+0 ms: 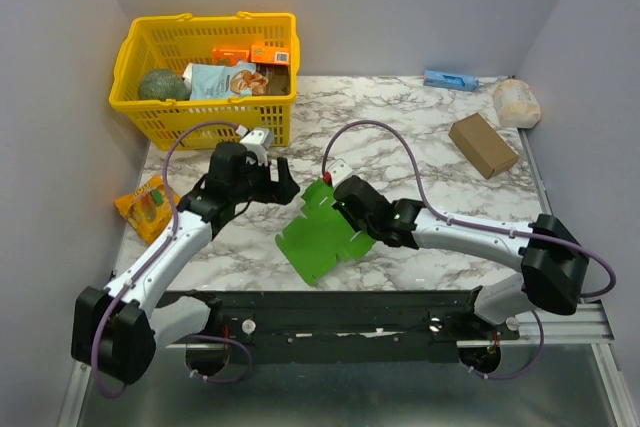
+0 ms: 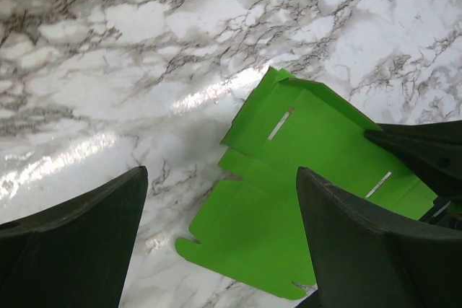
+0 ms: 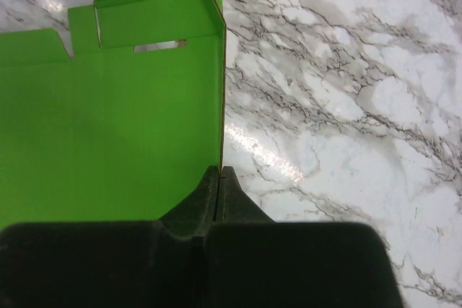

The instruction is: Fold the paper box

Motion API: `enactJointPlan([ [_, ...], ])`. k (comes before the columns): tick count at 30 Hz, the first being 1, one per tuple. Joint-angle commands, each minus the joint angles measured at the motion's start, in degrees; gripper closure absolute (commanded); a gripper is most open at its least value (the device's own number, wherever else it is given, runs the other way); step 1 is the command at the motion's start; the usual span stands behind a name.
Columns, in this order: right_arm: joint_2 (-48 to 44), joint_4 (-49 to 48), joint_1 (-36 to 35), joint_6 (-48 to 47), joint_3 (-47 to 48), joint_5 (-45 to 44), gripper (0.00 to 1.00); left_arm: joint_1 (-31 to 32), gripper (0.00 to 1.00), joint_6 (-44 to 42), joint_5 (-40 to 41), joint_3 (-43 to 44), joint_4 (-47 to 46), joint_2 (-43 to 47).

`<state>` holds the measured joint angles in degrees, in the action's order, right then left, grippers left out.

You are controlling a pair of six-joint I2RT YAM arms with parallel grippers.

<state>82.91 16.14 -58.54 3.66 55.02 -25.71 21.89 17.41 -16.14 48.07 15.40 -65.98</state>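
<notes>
The paper box (image 1: 322, 232) is a bright green flat card with creases, slots and small flaps, lying near the middle front of the marble table. My right gripper (image 1: 345, 202) is shut on the card's right edge (image 3: 221, 106) and holds that side raised, so the card slopes down to its lower left. In the right wrist view my gripper (image 3: 219, 172) pinches the thin edge. My left gripper (image 1: 282, 185) is open and empty, just left of the card's far corner. In the left wrist view the card (image 2: 289, 178) lies between and beyond my fingers (image 2: 361, 243).
A yellow basket (image 1: 150, 112) with packets and a green ball stands at the back left. An orange packet (image 1: 147, 205) lies by the left arm. A brown cardboard box (image 1: 483, 144), a white bag (image 1: 516, 102) and a blue item (image 1: 450, 79) are at the back right.
</notes>
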Motion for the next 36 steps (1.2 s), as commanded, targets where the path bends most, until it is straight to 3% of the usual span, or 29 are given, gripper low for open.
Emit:
enactJointPlan([
  [1, 3.30, -1.55, -0.34, 0.12, -1.85, -3.90, 0.99, 0.35, 0.07, 9.65, 6.82, -12.61, -11.69, 7.26],
  [5, 4.71, -3.57, -0.43, 0.21, -3.52, -4.69, 0.99, 0.43, 0.10, 11.07, 6.56, -18.18, -18.73, 6.66],
  [15, 7.96, -6.03, -0.26, 2.49, -4.49, -3.55, 1.00, 0.96, 0.15, 7.12, 1.03, -22.41, -37.18, -8.71],
  [25, 9.63, -6.74, -0.34, 3.37, -4.93, -2.85, 0.99, 0.96, 0.31, 6.14, -7.31, -21.27, -45.45, -21.38],
  [36, 9.63, -6.30, -0.26, 3.55, -4.22, -3.90, 1.00, 3.33, 0.48, 6.93, -10.93, -21.62, -45.54, -24.90],
])
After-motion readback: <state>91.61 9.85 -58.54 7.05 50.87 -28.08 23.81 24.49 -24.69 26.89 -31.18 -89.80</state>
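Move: The green box's small side tab, beside the notch in its left edge, lies about 4 cm to the left hand's right, roughly 1 cm ahead and 10 cm below. Beyond that tab the box's raised end flap stands some 5 cm ahead of the left hand, 6 cm right and 9 cm down; the yellow basket is about 27 cm ahead and 20 cm left. From the right hand, which already pinches the far side wall, the tab is about 6 cm left, 3 cm ahead and 4 cm lower. The box's side tab is what the left hand comes down to: it sinks about 13 cm with open fingers, swinging a little back and out again on the way, then slides some 4 cm right, fingers closing to roughly half open around the tab without pinching it. The right hand keeps its shut grip on the side wall and lowers it some 6 cm. ##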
